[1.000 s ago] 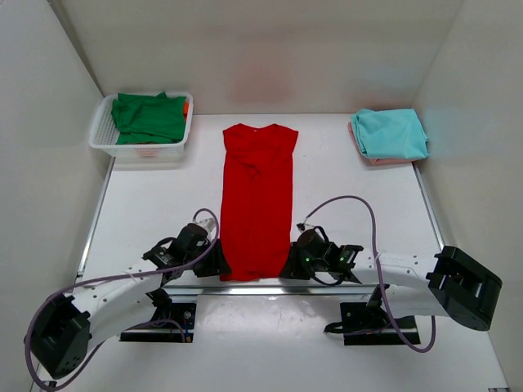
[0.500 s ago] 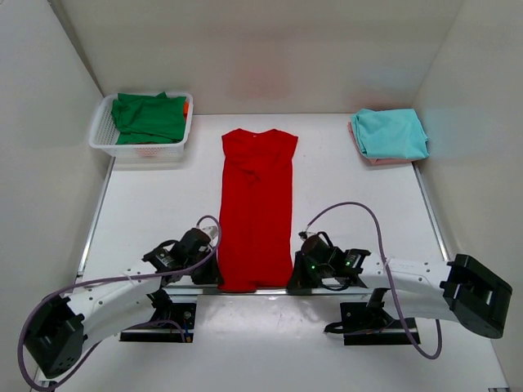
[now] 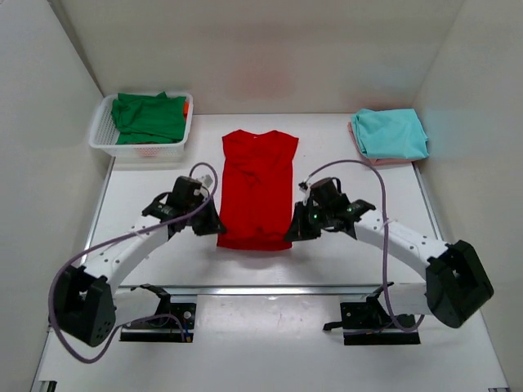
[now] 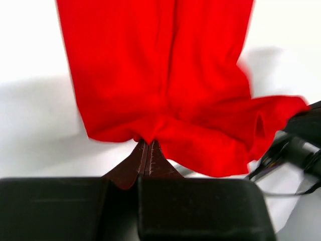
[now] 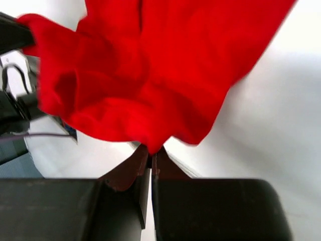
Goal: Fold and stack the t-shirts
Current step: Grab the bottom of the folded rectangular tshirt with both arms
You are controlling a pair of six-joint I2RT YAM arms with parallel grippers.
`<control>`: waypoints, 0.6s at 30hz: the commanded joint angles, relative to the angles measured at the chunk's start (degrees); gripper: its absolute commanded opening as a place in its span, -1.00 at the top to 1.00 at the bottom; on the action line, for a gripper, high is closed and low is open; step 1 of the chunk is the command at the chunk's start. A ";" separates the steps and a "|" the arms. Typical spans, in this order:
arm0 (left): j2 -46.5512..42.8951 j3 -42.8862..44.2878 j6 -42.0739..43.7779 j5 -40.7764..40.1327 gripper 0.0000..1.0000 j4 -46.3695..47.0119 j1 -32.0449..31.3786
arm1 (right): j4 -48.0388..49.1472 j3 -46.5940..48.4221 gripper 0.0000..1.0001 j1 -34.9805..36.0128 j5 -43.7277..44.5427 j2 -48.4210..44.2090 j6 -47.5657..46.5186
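Note:
The red t-shirt lies mid-table, collar at the far end, its near hem lifted and carried over the lower part. My left gripper is shut on the hem's left corner. On the hem's right corner my right gripper is shut. A folded teal t-shirt rests at the back right on something pink. A dark green t-shirt fills the white basket at the back left.
White walls close in the table on the left, back and right. A metal rail runs along the near edge, with both arm bases just in front of it. An orange item peeks out beside the green cloth in the basket.
Both grippers closed on the red t-shirt's near hem corners, then moved away from the near edge toward the collar, lifting the hem so the shirt looks shorter.

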 commanded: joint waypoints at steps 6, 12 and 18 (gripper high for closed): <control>16.43 17.61 4.30 4.35 1.00 5.42 9.93 | -8.57 19.62 1.00 -11.82 -5.06 16.10 -16.10; 31.12 28.07 5.62 3.91 0.97 8.22 13.00 | -9.02 33.42 1.00 -15.87 -4.72 32.09 -20.24; 38.44 32.22 3.09 6.90 -0.04 14.89 16.08 | -7.63 43.54 0.16 -18.95 3.01 38.45 -18.75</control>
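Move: I already hold the two bottom corners of the red t-shirt, lifted off the table. My left corner goes to a spot on the shirt about 20 cm straight ahead and 7 cm below my left hand. My right corner goes some 21 cm ahead, 2 cm left and 8 cm below my right hand. From my left hand the collar is roughly 47 cm ahead, 10 cm right, and the basket 45 cm ahead, 28 cm left. The blue stack stands about 46 cm ahead and 33 cm right of my right hand. With both hands I sweep the pinched bottom edge quickly forward over the shirt towards the collar, about 20 cm, in a shallow arc: a slight rise first, then sinking some 3 to 5 cm. Near the end I spread my fingers and let go of both corners, still above the table. ##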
